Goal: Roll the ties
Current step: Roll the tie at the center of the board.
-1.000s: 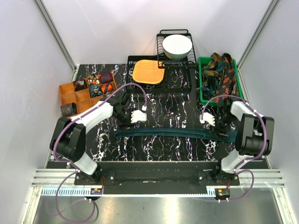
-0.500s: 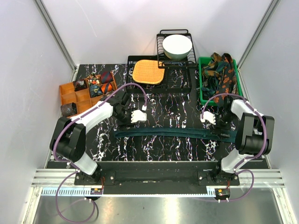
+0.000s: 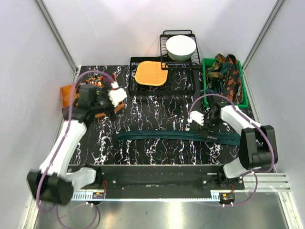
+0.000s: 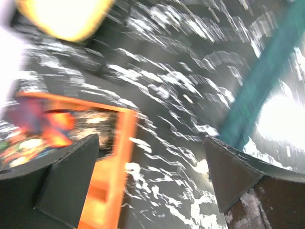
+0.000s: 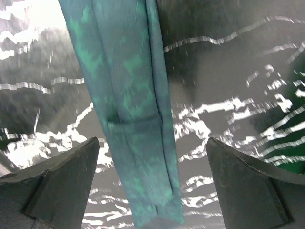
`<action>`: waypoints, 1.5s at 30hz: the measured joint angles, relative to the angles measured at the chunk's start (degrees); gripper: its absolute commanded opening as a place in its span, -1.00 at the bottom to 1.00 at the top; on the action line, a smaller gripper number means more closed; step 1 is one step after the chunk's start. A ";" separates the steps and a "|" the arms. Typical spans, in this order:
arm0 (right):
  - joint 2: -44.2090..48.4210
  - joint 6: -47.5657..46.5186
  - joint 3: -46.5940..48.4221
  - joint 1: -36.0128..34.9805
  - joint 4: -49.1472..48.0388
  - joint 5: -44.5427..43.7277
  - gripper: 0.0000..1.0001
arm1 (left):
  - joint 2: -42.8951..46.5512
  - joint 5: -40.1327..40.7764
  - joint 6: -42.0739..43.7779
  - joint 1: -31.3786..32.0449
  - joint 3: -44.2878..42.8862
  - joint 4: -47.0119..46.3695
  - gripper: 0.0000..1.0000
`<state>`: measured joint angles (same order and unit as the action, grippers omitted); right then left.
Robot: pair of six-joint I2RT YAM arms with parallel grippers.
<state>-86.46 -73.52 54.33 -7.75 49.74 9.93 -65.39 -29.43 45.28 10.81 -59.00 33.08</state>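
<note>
A plain dark teal tie (image 3: 176, 136) lies flat and straight across the table's front half, unrolled. My left gripper (image 3: 114, 93) hangs open and empty over the near corner of the orange organizer (image 3: 66, 90), well away from the tie's left end. The blurred left wrist view shows the left gripper (image 4: 151, 143) over the organizer wall (image 4: 121, 162) and bare table, with the tie (image 4: 257, 86) far off. My right gripper (image 3: 196, 118) stands open just above the tie's right half. In its wrist view a middle stretch of the tie lies between the fingers of the right gripper (image 5: 152, 143), untouched.
A green bin (image 3: 208, 98) at the right rear holds several patterned ties (image 3: 228, 76). The organizer holds blurred colourful rolled ties (image 4: 43, 129). An orange woven mat (image 3: 151, 73) lies on a black tray, and a white bowl (image 3: 180, 46) sits in a wire rack behind it.
My left arm has swung up and to the left, from the tie's left end to the organizer, and its jaws opened. The right gripper slid left along the tie and opened wider.
</note>
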 measured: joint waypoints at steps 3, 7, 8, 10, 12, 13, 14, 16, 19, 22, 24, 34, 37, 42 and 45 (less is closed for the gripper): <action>-1.46 2.89 -0.79 -1.53 -2.05 -0.15 0.99 | 7.58 0.11 -9.90 -0.96 1.86 -7.19 0.97; -2.95 5.27 -0.81 -1.75 -3.96 -0.46 0.99 | 9.38 -0.94 -18.36 -0.85 1.75 -10.51 0.97; -3.23 5.75 -0.79 -1.75 -4.28 -0.48 0.99 | 8.02 -1.68 -18.64 -0.85 0.92 -9.60 0.97; -3.52 6.40 -0.79 -1.75 -4.83 -0.50 0.99 | 3.58 -2.34 -19.89 -0.85 -2.21 -6.60 0.97; -3.52 6.86 -0.79 -1.75 -5.11 -0.50 1.00 | -1.25 -2.23 -22.25 -0.85 -4.46 -5.73 0.97; -3.52 6.99 -0.79 -1.75 -5.18 -0.50 0.99 | -2.62 -2.16 -23.30 -0.85 -4.55 -5.60 0.97; -3.50 7.02 -0.83 -1.75 -5.20 -0.50 0.99 | -3.37 -2.14 -24.20 -0.87 -4.50 -4.90 0.97; -3.28 7.02 -1.11 -1.75 -5.27 -0.57 0.99 | -3.26 -2.32 -25.27 -1.11 -4.24 -3.91 0.97; -2.47 6.93 -1.77 -1.75 -5.25 -0.81 0.99 | -0.61 -3.65 -26.93 -1.68 -3.32 -3.52 0.97; -1.73 6.56 -2.47 -1.79 -5.09 -0.79 0.99 | 4.74 -4.90 -28.39 -2.38 0.00 -3.61 0.98; -1.77 6.25 -2.93 -1.90 -5.03 -0.81 0.99 | 8.46 -5.31 -29.35 -3.13 2.71 -4.35 0.97; -4.68 1.36 -4.04 -1.84 -4.68 -3.72 0.18 | 14.14 -0.09 -31.52 -3.89 7.17 -8.66 0.98; -3.67 -0.90 -5.22 -0.17 -4.42 -4.59 0.17 | 11.26 1.07 -31.34 -4.00 6.32 -8.15 0.97; -2.16 -6.56 -7.04 7.87 -3.61 -6.88 0.15 | 10.12 -2.36 -32.22 -4.44 5.51 -7.06 0.97; -1.88 -10.93 -7.56 14.53 -3.34 -8.83 0.15 | 8.76 -6.19 -31.54 -4.44 3.58 -5.44 0.97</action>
<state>-88.33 -84.44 46.76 6.79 46.39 1.10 -56.62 -35.62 13.74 6.37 -55.42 27.64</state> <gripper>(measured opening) 0.579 0.987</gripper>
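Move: The cloth band across the dark green tie, the spot the right hand is going for, lies about 4 cm below it and a centimetre back and to its left. The tie runs on leftwards, nearly level, to its end some 48 cm left of the hand and 2 cm back. The green basket's middle stands about 27 cm ahead and 10 cm to the right. From the raised left hand the band is roughly 46 cm right, 8 cm back and 20 cm below. Down onto the tie goes the right hand, about 3.5 cm and slightly back, after a brief hover; its open fingers close and pinch the tie across at the band, then it drags the tie along the table to the right, some 9 cm and a little back. The open, empty left hand lifts a few centimetres, then wavers there, tilting about 25 degrees. ##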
